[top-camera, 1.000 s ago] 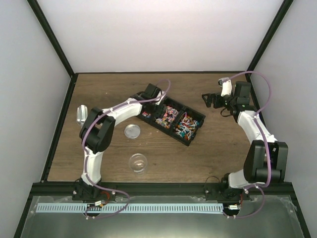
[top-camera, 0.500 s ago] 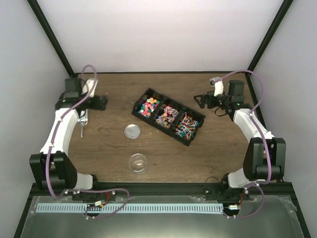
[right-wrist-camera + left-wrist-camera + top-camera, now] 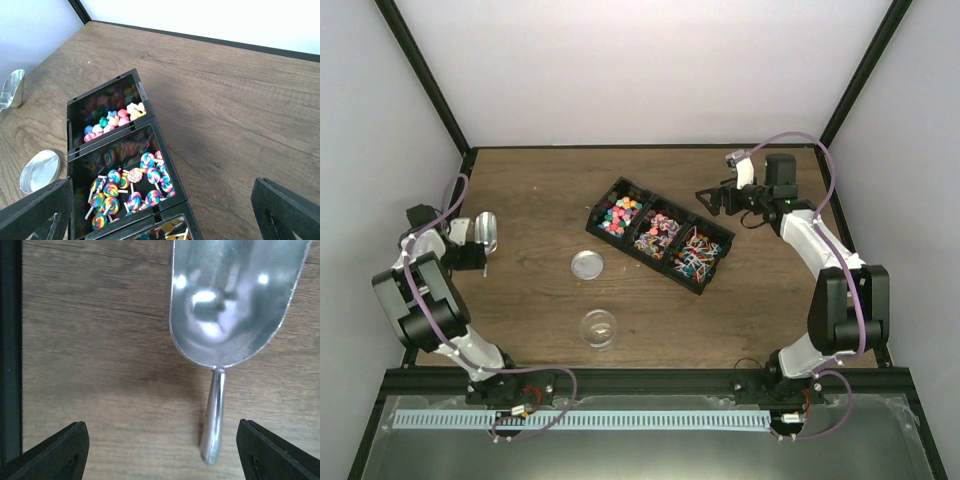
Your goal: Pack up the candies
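Observation:
The candies fill a black three-compartment tray (image 3: 708,268): small bright pieces (image 3: 620,213) (image 3: 112,120) in one end, swirled lollipops (image 3: 657,232) (image 3: 130,185) in the middle, more stick candies (image 3: 695,252) at the other end. A clear round jar (image 3: 599,328) stands open near the front, its lid (image 3: 586,264) (image 3: 40,170) lying apart. My left gripper (image 3: 472,258) (image 3: 162,452) is open at the far left. The handle (image 3: 214,415) of a metal scoop (image 3: 485,232) (image 3: 235,300) lies between its jaws, untouched. My right gripper (image 3: 720,197) (image 3: 162,215) hangs open and empty by the tray's right end.
The black frame rail (image 3: 10,350) runs close along the left of the scoop. Bare wood table (image 3: 240,115) lies right of the tray. Frame posts and white walls close in the back and both sides.
My left arm has swung away from the tray's left compartment to the table's left edge, ending over the scoop's handle. The right gripper drifted slightly left toward the tray.

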Controlling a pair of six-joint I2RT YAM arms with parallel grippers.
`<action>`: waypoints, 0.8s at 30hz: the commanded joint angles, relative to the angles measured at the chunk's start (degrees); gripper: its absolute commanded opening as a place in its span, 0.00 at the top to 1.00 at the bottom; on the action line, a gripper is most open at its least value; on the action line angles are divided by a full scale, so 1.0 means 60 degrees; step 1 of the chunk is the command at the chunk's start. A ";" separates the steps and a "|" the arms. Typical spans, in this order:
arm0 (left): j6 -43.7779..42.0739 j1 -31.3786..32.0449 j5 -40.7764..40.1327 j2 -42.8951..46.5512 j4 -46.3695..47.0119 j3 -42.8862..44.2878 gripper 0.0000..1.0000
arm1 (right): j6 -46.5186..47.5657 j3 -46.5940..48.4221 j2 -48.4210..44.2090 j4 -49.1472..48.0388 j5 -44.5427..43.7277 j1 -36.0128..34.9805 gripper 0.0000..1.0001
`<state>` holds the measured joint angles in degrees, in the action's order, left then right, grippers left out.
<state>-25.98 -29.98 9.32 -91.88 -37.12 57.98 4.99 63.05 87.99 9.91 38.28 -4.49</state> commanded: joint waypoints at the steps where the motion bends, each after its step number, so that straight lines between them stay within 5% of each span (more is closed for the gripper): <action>1: -0.0533 0.0015 0.0469 -0.0439 0.1110 -0.0130 0.19 | 0.0095 0.0542 0.0100 0.0129 0.0112 -0.0160 0.00; 12: -0.0476 0.0434 0.1007 -0.1663 0.2034 -0.0060 0.43 | -0.0083 0.0427 0.0139 -0.0052 -0.0051 -0.0160 0.00; 15: -0.0461 0.0644 0.0879 -0.1757 0.2371 -0.0181 0.55 | -0.0149 0.0502 0.0237 -0.0105 -0.0041 -0.0160 0.00; 19: -0.0497 0.0820 0.1050 -0.1699 0.2328 -0.0066 0.84 | -0.0371 0.0628 0.0360 -0.0163 0.0087 -0.0160 0.00; 24: -0.1269 0.1410 0.1520 -0.0819 0.1596 0.0317 0.96 | -0.1196 0.0766 0.0609 -0.0209 0.0605 -0.0235 0.00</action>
<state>-29.54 -24.29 14.85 -101.23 -25.08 57.54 2.31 64.14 90.56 9.72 38.96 -4.89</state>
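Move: The scoop lies just beyond my open left hand: its middle is about 5 cm ahead, 2 cm to the right and 4 cm below, bowl pointing away and handle reaching back towards me. The round lid is some 31 cm to the right of this hand and about 1 cm nearer my base; the candy tray's middle is about 53 cm right and 7 cm farther out. From my right hand, the scoop lies roughly 66 cm left, 8 cm back and 19 cm below. I slip my left hand forward about 5 cm over the scoop's handle, sinking some 4 cm in the first half, then levelling off and drifting about 3 cm right while turning roughly 10 degrees clockwise. The half-closing fingers shut and pinch the handle close behind the bowl. ##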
